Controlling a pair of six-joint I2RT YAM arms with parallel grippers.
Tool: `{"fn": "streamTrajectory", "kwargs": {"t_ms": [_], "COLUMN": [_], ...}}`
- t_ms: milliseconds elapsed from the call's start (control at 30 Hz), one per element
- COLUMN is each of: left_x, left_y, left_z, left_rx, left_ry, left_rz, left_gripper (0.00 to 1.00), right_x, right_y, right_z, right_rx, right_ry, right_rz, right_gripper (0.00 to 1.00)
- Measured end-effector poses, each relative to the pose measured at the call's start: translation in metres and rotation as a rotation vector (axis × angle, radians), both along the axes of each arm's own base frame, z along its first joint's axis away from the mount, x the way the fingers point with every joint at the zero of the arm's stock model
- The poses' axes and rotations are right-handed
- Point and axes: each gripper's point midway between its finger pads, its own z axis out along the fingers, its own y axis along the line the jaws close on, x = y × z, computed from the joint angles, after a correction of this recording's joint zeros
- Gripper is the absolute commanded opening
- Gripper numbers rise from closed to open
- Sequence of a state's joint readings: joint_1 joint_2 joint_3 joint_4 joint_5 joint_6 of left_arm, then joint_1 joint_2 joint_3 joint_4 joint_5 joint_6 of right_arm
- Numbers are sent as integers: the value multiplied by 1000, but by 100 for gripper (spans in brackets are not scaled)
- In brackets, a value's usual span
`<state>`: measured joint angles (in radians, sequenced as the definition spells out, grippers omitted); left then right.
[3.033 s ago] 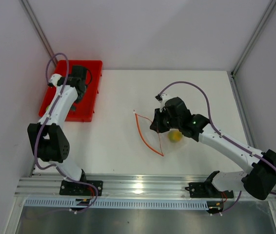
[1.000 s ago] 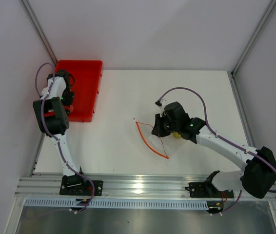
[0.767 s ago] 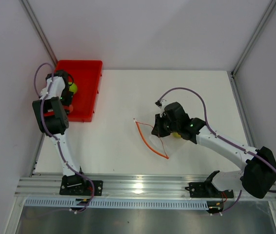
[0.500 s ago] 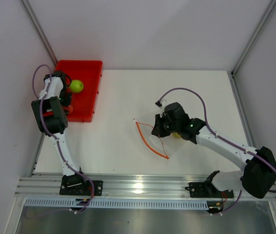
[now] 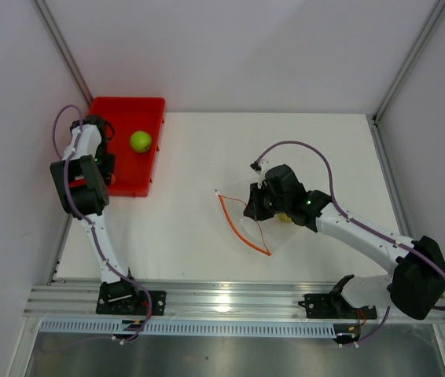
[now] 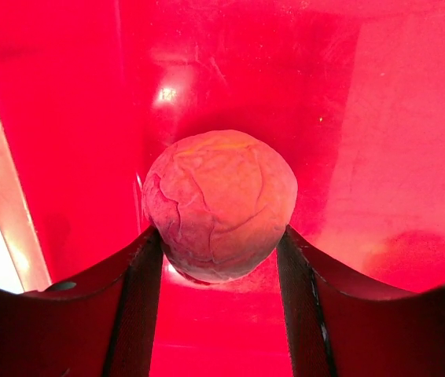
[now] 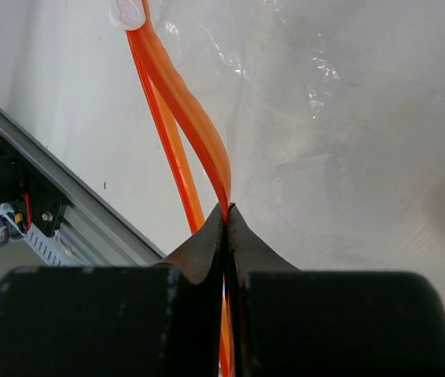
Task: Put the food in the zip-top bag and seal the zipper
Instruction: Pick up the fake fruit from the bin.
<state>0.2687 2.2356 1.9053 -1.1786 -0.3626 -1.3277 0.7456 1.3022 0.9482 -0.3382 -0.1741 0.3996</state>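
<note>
In the left wrist view my left gripper [image 6: 218, 236] holds a pinkish-orange fruit [image 6: 221, 200], one finger pressed against each side, on the floor of the red tray [image 6: 380, 118]. From above, that gripper [image 5: 106, 168] is at the tray's left side. A green fruit [image 5: 141, 140] lies loose in the tray to its right. The clear zip-top bag [image 5: 268, 229] lies mid-table with a yellow-orange fruit [image 5: 285, 217] inside. My right gripper [image 7: 226, 207] is shut on one orange strip of the zipper [image 7: 199, 133], lifting it so the mouth gapes; from above that gripper [image 5: 255, 210] is over the zipper [image 5: 233, 220].
The red tray [image 5: 132, 110] stands at the table's back left corner against the left wall. A metal rail [image 5: 230, 302] runs along the near edge by the arm bases. The right arm's purple cable [image 5: 301, 145] loops above the bag.
The left jaws have closed onto the pinkish-orange fruit. The green fruit has rolled right, away from the left gripper, across the tray. The right gripper has kept still.
</note>
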Motion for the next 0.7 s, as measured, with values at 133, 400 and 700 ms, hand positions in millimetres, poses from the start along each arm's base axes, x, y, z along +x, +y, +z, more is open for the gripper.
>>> {"fn": "streamTrajectory", "kwargs": {"t_ms": [133, 400, 700], "left_x": [-1, -1, -8], "left_y": [0, 0, -11], "left_z": [2, 30, 70], "left_rx": [1, 19, 44], "left_ry": [-2, -53, -117], "left_rz": [-9, -33, -107], "left_gripper": [3, 1, 1], "right_x": [0, 0, 1], "right_y": [0, 0, -1], "right_z": [0, 0, -2], "right_rx": [0, 0, -8], "right_ry": [0, 0, -1], "right_rz": [0, -1, -6], "right_gripper": [0, 0, 0]}}
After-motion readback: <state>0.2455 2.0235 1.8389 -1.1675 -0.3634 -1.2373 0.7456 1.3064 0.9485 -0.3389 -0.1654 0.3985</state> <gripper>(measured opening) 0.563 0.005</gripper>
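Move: The peach is already in the left fingers. From there the zip-top bag's mouth is about 46 cm to the right, 17 cm back and 4 cm higher, and the mango inside the bag is 59 cm right, 14 cm back. The green apple sits in the bin 11 cm ahead and 10 cm right; the bin's near rim is 7 cm straight back. From the right hand the mouth opens about 7 cm below, 2 cm back and 2 cm left. Still pinched fore and aft between the left fingers, the peach is raised about 7 cm almost straight up from the bin floor, starting slowly and then quickening. Towards the top the hand begins easing right and back by a centimetre or so, in the bag's direction, its wrist tilting under 10 degrees. The right fingers stay shut on the bag's orange zipper edge and hold still. ##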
